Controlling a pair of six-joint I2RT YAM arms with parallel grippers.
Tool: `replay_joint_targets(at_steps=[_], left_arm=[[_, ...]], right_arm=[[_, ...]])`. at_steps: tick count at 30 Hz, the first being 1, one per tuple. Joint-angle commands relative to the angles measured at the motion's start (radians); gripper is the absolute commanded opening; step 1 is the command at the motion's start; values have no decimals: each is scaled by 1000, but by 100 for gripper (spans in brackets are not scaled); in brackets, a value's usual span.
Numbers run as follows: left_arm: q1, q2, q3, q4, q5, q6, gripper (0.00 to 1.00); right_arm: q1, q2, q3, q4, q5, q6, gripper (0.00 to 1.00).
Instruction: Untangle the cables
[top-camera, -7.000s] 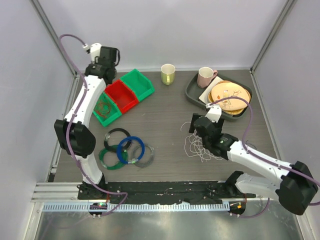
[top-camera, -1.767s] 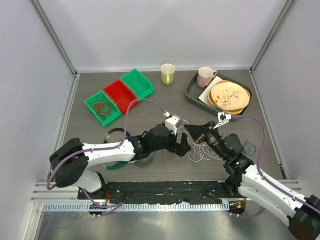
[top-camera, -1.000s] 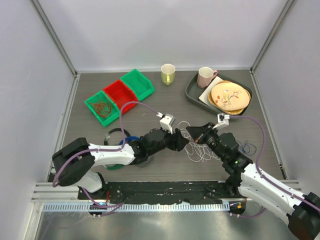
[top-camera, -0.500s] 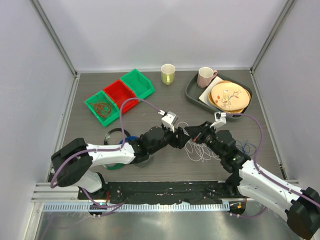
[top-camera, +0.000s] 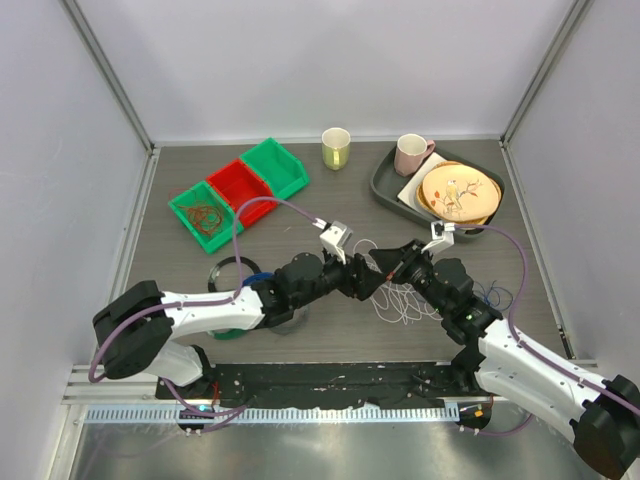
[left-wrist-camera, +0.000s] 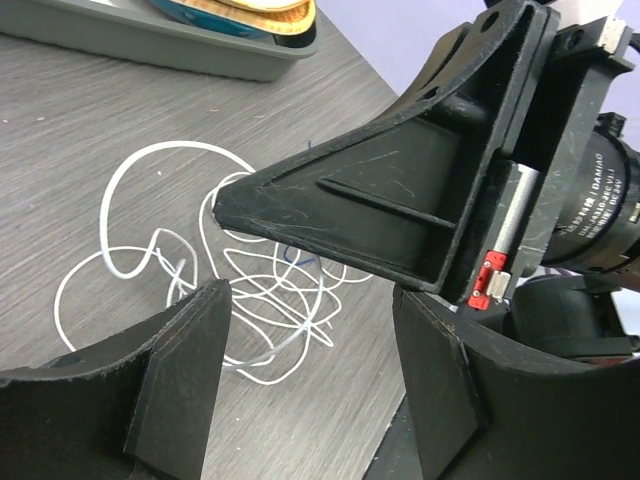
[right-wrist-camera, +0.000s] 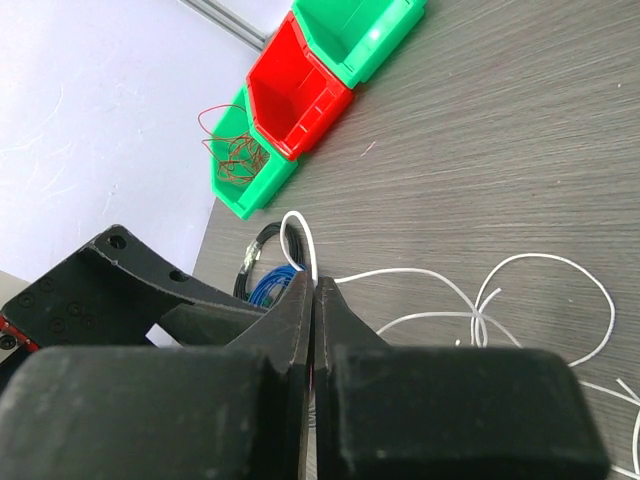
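Observation:
A loose tangle of thin white cables (top-camera: 405, 303) lies on the dark table between the two arms, with a thin blue strand (left-wrist-camera: 288, 256) running through it. My right gripper (right-wrist-camera: 315, 282) is shut on one white cable, and a small loop (right-wrist-camera: 297, 232) stands up past its tips. My left gripper (left-wrist-camera: 310, 300) is open, its fingers (left-wrist-camera: 180, 380) held high above the table. The right gripper's black fingers (left-wrist-camera: 380, 215) point across in front of it. From above, both grippers (top-camera: 368, 277) (top-camera: 384, 262) meet tip to tip.
Thicker coiled rings in black (top-camera: 228, 272) and blue (right-wrist-camera: 275, 285) lie left of the tangle. Green and red bins (top-camera: 243, 190) stand at the back left, one holding brownish wire (right-wrist-camera: 238, 158). Two mugs (top-camera: 336, 147) and a grey tray (top-camera: 385, 185) of plates sit at the back. A blue wire (top-camera: 497, 294) lies right.
My left gripper's jaws have widened and it has edged closer to the right gripper's tips. The right gripper has closed on the white cable and has shifted slightly left.

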Motion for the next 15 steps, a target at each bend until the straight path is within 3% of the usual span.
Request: replay_joint_targets(at_steps=[1, 7, 10, 13, 14, 15], left_arm=[[-4, -51, 12, 138, 38, -43, 68], [-4, -2, 23, 75, 138, 27, 65], [-4, 15, 59, -35, 164, 90, 55], [-4, 7, 66, -57, 141, 103, 30], [-4, -7, 61, -59, 131, 106, 14], [-4, -16, 60, -71, 112, 113, 7]], right_arm=[[4, -11, 26, 9, -19, -6, 1], [4, -28, 26, -3, -11, -3, 1], [4, -31, 26, -3, -8, -5, 1], [4, -31, 26, -6, -5, -5, 1], [4, -31, 27, -9, -5, -6, 1], [4, -31, 29, -11, 1, -8, 1]])
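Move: The white cable stretch the open left fingers go for lies about 2 cm back and 1 cm to the right of the left hand, 1 cm below. The shut right gripper's tips, still holding that cable, are some 4 cm ahead, 2 cm right and 2 cm up; the white cable pile is roughly 6 cm back, 8 cm right and 14 cm down. From the right hand the stretch is about 6 cm back, 1 cm left, 3 cm below. The left hand eases about 2 cm back and slightly right, closing on the white cable held by the right gripper. ##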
